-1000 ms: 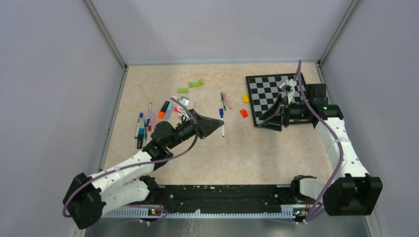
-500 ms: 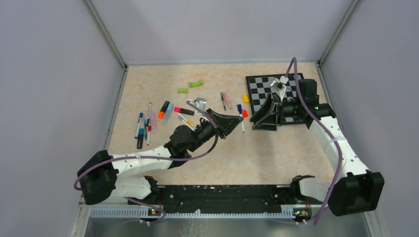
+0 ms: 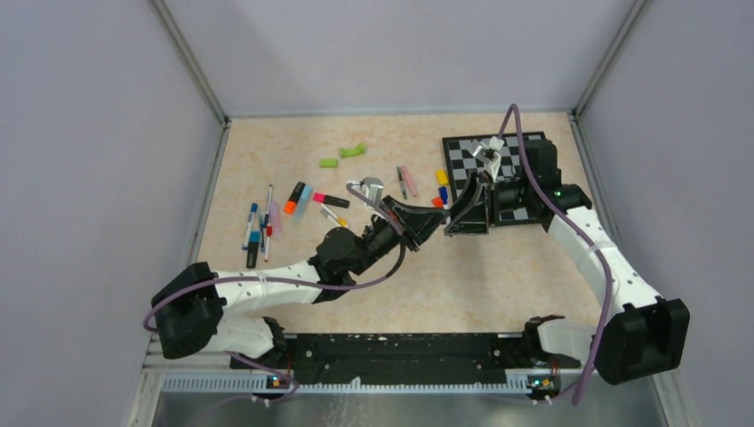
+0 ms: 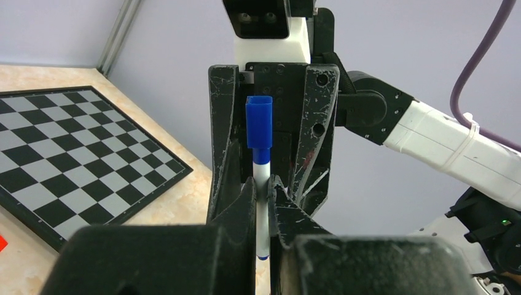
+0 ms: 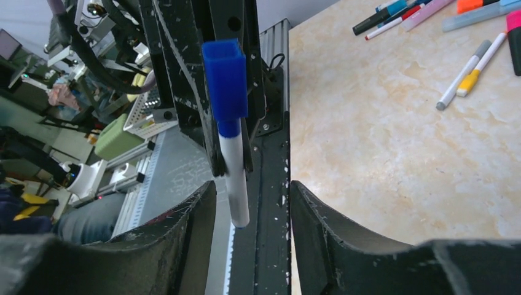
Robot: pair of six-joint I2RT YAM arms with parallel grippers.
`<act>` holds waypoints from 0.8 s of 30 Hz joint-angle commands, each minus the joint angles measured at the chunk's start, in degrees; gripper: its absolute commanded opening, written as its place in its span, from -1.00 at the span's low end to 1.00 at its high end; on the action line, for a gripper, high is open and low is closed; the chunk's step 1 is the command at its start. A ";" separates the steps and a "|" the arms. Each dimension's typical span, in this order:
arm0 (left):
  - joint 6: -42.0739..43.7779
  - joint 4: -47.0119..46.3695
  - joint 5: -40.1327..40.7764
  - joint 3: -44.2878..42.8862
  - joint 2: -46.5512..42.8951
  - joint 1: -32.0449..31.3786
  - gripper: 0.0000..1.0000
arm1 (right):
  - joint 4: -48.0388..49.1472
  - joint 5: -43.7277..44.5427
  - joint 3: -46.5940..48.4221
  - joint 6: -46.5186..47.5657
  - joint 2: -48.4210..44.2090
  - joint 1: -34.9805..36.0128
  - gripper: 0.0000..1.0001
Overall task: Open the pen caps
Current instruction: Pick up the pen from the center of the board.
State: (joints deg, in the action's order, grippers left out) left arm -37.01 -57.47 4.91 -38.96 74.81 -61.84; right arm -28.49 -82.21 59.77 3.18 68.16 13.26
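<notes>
A white pen [image 4: 262, 206] with a blue pen cap [image 4: 258, 123] is held at a slant in my left gripper [image 4: 263, 187], which is shut on the barrel below the cap. In the top view the left gripper [image 3: 433, 220] and right gripper [image 3: 455, 216] meet tip to tip near the chessboard's left edge. My right gripper [image 5: 252, 196] is open. Its fingers [image 5: 190, 230] flank the pen's barrel [image 5: 235, 184] without touching it. The blue cap [image 5: 225, 80] points toward the right wrist camera.
A chessboard [image 3: 514, 147] lies at the back right under the right arm. Several capped pens [image 3: 262, 222] lie at the left, with more pens [image 3: 405, 181] near the middle. Green curved pieces [image 3: 353, 150] and a yellow block [image 3: 441, 177] lie on the table.
My left arm carried the blue-capped pen to the right. The right gripper came left off the chessboard to meet it, and its jaws narrowed a little around the pen.
</notes>
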 commanded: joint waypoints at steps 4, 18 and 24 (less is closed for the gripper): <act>1.73 -4.78 0.72 -1.94 1.19 -0.72 -1.00 | 4.06 -0.04 1.17 -2.73 0.88 1.94 -0.38; 5.02 -2.51 2.98 -0.17 -2.89 -0.74 -0.15 | 4.94 0.13 -1.36 -1.67 -0.13 2.01 -1.00; 9.14 2.95 2.23 1.18 -8.60 -0.21 0.70 | 3.50 -0.65 -2.10 0.66 -0.31 2.00 -1.00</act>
State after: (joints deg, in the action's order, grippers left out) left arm -31.66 -55.90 7.46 -38.72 70.91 -62.35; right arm -25.06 -81.76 57.78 1.41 69.19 14.63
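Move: The blue-and-white pen stands upright in the left fingers, blue end up, its middle about level with the left hand point. From the open right hand it lies about 1 cm left and 1 cm back, its middle some 3 cm above, so the right fingers straddle its lower white part. Well below both hands on the table, from the right hand, the red block is roughly 26 cm ahead and 2 cm right, the chessboard's middle about 32 cm ahead and 20 cm right, both some 25 cm lower. Easing left by barely 1 cm, the right hand shuts its half-open fingers and pinches the white shaft low down, then sinks about 1 cm with it. Only once that grip is closed does the still-holding left hand open wide, let go and back off up and to the left, about 3 cm from its lowest point. ##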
